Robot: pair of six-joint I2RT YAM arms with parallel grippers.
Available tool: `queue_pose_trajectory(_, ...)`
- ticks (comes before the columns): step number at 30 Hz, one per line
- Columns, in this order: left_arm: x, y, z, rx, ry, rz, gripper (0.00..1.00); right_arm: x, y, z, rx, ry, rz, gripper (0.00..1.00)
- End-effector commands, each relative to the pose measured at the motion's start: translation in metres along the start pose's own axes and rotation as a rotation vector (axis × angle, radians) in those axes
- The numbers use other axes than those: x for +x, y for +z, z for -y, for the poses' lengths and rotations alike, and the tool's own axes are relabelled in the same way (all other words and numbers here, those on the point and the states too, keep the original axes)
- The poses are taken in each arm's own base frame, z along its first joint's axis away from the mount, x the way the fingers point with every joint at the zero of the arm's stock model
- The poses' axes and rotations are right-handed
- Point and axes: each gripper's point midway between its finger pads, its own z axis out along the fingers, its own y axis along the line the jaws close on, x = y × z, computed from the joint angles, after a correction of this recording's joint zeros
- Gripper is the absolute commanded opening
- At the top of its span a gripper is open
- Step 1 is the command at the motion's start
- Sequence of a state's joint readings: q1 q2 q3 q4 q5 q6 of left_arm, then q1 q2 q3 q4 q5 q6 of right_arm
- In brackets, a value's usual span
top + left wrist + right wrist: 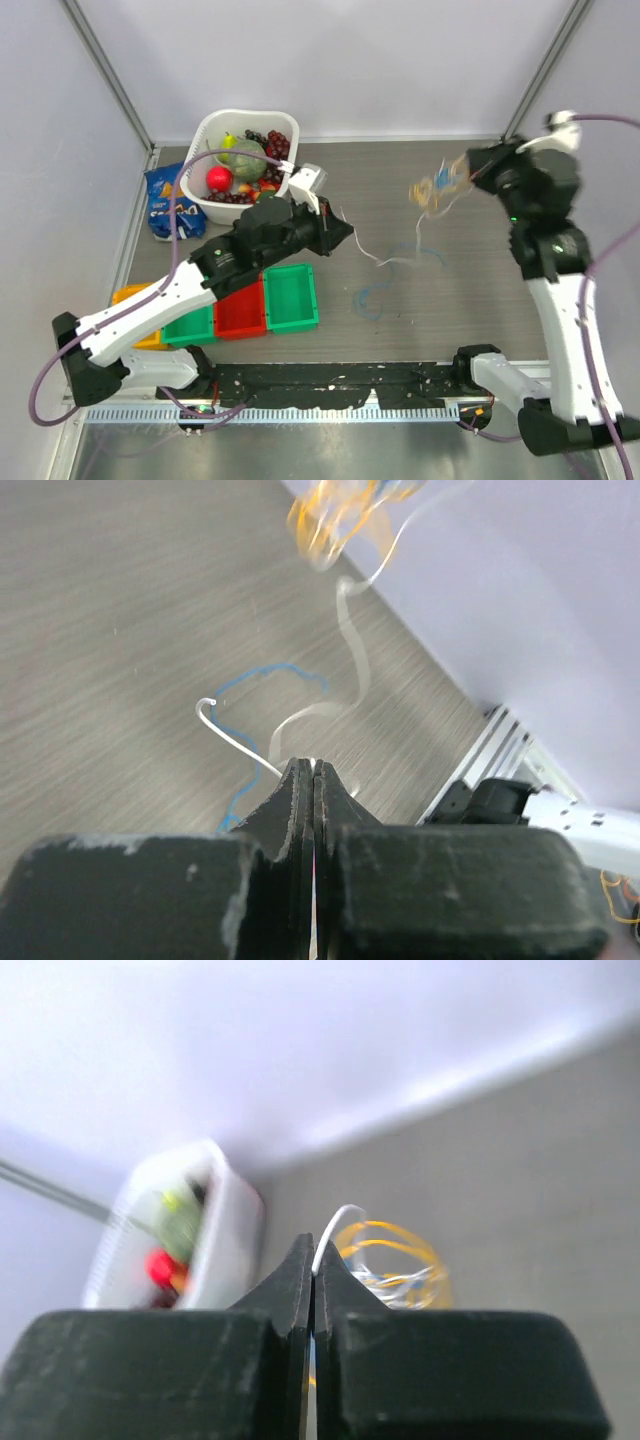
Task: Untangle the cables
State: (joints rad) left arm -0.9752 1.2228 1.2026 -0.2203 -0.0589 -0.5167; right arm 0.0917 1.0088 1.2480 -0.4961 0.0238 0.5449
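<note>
The cables hang as a blurred yellow-orange, white and blue tangle [437,190] above the table's back right. My right gripper [472,172] is beside that tangle, shut on a white cable [335,1222] that pokes out of its tips [313,1260], with yellow loops [395,1260] just beyond. A white strand [395,260] runs from the tangle down across the table to my left gripper [347,236]. The left gripper [313,766] is shut on this white cable [240,742]. A blue cable [374,298] lies loose on the table [270,670].
A white basket [213,127] of fruit stands at the back left, a blue snack bag [168,205] beside it. Green [292,297], red [240,310], green [190,326] and yellow [133,298] bins sit near the left arm. Grey walls enclose the table.
</note>
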Motion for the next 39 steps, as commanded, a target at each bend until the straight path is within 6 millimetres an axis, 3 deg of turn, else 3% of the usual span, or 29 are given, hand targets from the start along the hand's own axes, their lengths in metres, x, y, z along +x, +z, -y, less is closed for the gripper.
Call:
queue_pose_trajectory(1, -0.060, -0.035, 0.018, 0.038, 0.010, 0.178, 0.00, -0.075, -0.063, -0.020, 0.005, -0.041, 0.216, 0.01)
queue_pose_trajectory(4, -0.069, -0.046, 0.017, 0.024, 0.017, 0.211, 0.00, -0.054, -0.047, 0.003, 0.076, -0.030, 0.194, 0.01)
queue_pose_trajectory(6, -0.070, -0.051, 0.013, 0.008, 0.022, 0.215, 0.00, -0.016, -0.021, 0.038, 0.181, -0.008, 0.134, 0.01)
queue_pose_trajectory(7, -0.069, -0.054, 0.013, 0.007, 0.021, 0.215, 0.00, 0.023, -0.001, 0.063, 0.238, -0.004, 0.044, 0.01)
queue_pose_trajectory(8, -0.070, -0.057, 0.013, 0.008, 0.019, 0.220, 0.00, 0.047, 0.010, 0.065, 0.210, 0.013, -0.037, 0.01)
queue_pose_trajectory(9, -0.069, -0.059, 0.012, 0.005, 0.020, 0.219, 0.00, 0.083, 0.027, 0.091, 0.264, 0.032, -0.152, 0.01)
queue_pose_trajectory(10, -0.070, -0.062, 0.012, 0.005, 0.020, 0.223, 0.00, 0.102, 0.032, 0.091, 0.229, 0.061, -0.232, 0.01)
queue_pose_trajectory(11, -0.071, -0.066, 0.010, 0.000, 0.019, 0.222, 0.00, 0.110, 0.038, 0.106, 0.251, 0.089, -0.280, 0.01)
queue_pose_trajectory(12, -0.071, -0.069, 0.010, -0.002, 0.022, 0.222, 0.00, 0.104, 0.039, 0.112, 0.271, 0.079, -0.275, 0.01)
queue_pose_trajectory(14, -0.076, -0.077, 0.011, -0.001, 0.027, 0.235, 0.00, 0.073, 0.030, 0.115, 0.329, 0.026, -0.178, 0.01)
queue_pose_trajectory(15, -0.078, -0.080, 0.010, -0.004, 0.028, 0.245, 0.00, 0.051, 0.022, 0.106, 0.305, 0.013, -0.101, 0.01)
queue_pose_trajectory(17, -0.080, -0.082, 0.011, 0.001, 0.026, 0.258, 0.00, 0.034, 0.016, 0.092, 0.263, 0.015, -0.061, 0.01)
queue_pose_trajectory(19, -0.079, -0.077, 0.015, 0.016, 0.030, 0.249, 0.00, 0.052, 0.020, 0.062, 0.102, 0.048, -0.167, 0.01)
queue_pose_trajectory(22, -0.075, -0.066, 0.021, 0.048, 0.028, 0.221, 0.00, 0.065, 0.023, 0.052, 0.052, 0.057, -0.233, 0.01)
queue_pose_trajectory(27, -0.081, -0.055, 0.027, 0.063, 0.034, 0.229, 0.00, 0.045, 0.014, 0.033, -0.023, 0.056, -0.156, 0.01)
queue_pose_trajectory(31, -0.093, -0.047, 0.024, 0.026, 0.061, 0.256, 0.00, 0.015, 0.010, -0.004, -0.167, 0.089, -0.093, 0.01)
queue_pose_trajectory(34, -0.088, -0.031, 0.015, -0.021, 0.078, 0.223, 0.00, 0.002, 0.012, -0.010, -0.170, 0.099, -0.070, 0.01)
queue_pose_trajectory(37, -0.081, -0.020, 0.009, -0.046, 0.068, 0.196, 0.00, 0.004, 0.014, -0.015, -0.187, 0.111, -0.089, 0.01)
queue_pose_trajectory(39, -0.078, -0.018, 0.009, -0.032, 0.065, 0.189, 0.00, 0.022, 0.014, -0.022, -0.238, 0.108, -0.146, 0.01)
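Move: Hanging close under the right hand's shut fingertips, the yellow-and-blue cable bundle is about 2 cm ahead, 4 cm to the left and 6 cm below. The white cable, gripped by both hands, sags about 10 cm back, 12 cm left and 20 cm below the right hand; the loose blue cable is on the table roughly 9 cm back, 10 cm left and 35 cm down. From the left hand the bundle is some 10 cm ahead, 17 cm right and slightly lower. Shaking the bundle, the right hand keeps its pinch on the white cable and whips up about 14 cm while drawing back, then snaps down over 30 cm, coming forward again, its wrist tipping up and then steeply down. It then climbs back to just below its starting height. The left hand keeps its cable end shut in its fingers, rises about 6 cm while swaying left, then eases back right. ##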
